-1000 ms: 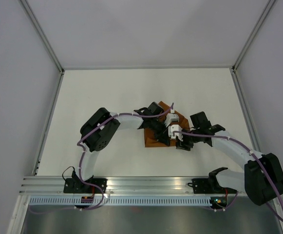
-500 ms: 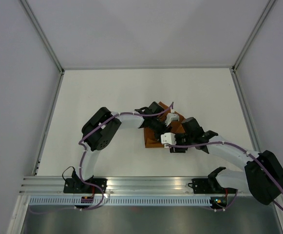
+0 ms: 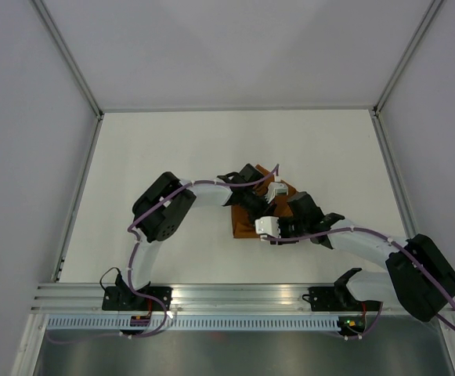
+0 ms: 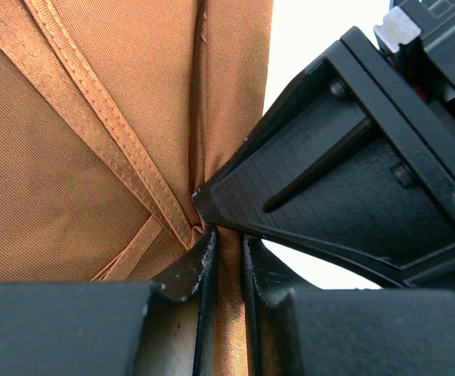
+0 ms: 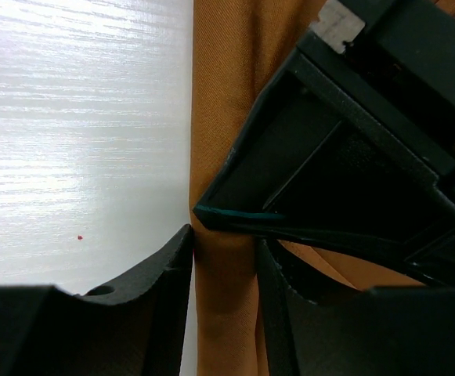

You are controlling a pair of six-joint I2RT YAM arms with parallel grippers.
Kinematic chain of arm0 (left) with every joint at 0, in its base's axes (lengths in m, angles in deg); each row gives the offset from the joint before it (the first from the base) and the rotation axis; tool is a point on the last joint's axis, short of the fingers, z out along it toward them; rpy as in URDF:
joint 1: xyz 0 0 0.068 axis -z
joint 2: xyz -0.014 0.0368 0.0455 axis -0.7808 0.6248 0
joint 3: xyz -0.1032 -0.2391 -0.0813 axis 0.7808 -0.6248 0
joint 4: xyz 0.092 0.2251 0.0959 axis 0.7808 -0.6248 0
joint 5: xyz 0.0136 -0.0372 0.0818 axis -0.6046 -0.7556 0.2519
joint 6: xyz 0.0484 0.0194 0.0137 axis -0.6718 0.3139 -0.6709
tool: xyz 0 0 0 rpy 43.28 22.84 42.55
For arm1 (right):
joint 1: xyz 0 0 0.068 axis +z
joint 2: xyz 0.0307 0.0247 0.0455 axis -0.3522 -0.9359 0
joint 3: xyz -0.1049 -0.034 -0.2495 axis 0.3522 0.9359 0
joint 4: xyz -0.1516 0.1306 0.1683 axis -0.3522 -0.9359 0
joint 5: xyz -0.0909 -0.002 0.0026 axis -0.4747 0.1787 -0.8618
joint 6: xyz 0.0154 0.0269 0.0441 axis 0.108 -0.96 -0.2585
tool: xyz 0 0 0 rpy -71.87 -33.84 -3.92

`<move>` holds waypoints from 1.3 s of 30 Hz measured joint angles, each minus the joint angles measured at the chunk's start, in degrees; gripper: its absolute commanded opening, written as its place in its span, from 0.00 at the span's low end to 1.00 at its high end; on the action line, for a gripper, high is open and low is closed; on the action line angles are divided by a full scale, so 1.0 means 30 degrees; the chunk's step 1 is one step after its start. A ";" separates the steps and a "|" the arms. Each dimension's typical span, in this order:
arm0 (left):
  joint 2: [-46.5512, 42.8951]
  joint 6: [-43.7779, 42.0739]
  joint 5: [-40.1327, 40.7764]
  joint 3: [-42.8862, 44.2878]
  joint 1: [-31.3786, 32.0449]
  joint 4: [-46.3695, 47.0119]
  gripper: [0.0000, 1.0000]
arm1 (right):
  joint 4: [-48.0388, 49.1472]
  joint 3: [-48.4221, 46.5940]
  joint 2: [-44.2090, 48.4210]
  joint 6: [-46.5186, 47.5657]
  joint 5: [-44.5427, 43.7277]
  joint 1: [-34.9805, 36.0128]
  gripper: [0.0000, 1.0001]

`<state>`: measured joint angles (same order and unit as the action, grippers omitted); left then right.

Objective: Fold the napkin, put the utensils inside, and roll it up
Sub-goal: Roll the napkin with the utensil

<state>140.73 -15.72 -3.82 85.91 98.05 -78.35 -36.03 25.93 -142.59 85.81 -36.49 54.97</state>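
Observation:
The rust-orange napkin (image 3: 245, 228) lies folded in a broad patch at mid-table, partly covered by both grippers. My left gripper (image 3: 260, 207) comes in from the left; in its wrist view the left gripper (image 4: 227, 262) is shut on a thin ridge of napkin (image 4: 94, 141), with hemmed edges beside it. My right gripper (image 3: 277, 232) meets it from the right. Its wrist view shows the right gripper (image 5: 224, 262) with both fingers pressed against a fold of napkin (image 5: 227, 94), tip to tip with the left gripper's black finger (image 5: 344, 172). The utensils are hidden.
White tabletop (image 3: 172, 149) surrounds the napkin, and bare table (image 5: 78, 117) lies beside the fold. Grey walls with metal frame posts (image 3: 78, 204) bound the table. An aluminium rail (image 3: 235, 296) carries both arm bases at the near edge.
My right gripper has swung left along the napkin's near side and narrowed its jaws onto the fold. The left arm has stayed put, still pinching the cloth.

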 measured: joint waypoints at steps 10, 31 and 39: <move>0.0117 0.0342 -0.0189 0.0066 -0.0044 0.0007 0.29 | 0.0539 0.0160 -0.0350 0.0153 -0.0240 0.0015 0.14; -0.3840 0.3672 0.4299 -0.4393 -0.1931 0.4313 0.45 | -0.4320 -0.5479 -0.5668 0.1508 0.1668 -0.0459 0.01; -0.5931 0.5071 0.7060 -0.5428 -0.3111 0.6353 0.45 | -0.8233 -0.8524 -0.8255 0.2659 0.3687 -0.1384 0.00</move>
<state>122.94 -0.51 17.36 69.63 88.72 -59.29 -60.73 0.36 -167.35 93.78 -25.43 50.82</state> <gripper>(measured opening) 0.447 0.059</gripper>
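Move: Both hands are together at the napkin's near edge. The rolled fold there is in the left fingers and already lies between the right hand's open fingers, within about 1 cm of each hand point. From the left hand, the napkin's middle is roughly 9 cm ahead and 4 cm left. Its near left corner is level and about 12 cm left, its far corner about 19 cm ahead and 5 cm left, all around 1 cm lower. Closing in place, the right hand sinks slightly and pinches the rolled near edge, then draws it about 2 cm left and a little forward, rolling its wrist some 20 degrees. The left fingers open to let go, then the left hand swings forward, left and up, about 12 cm in all, over the napkin's body, turning some 30 degrees counter-clockwise. ##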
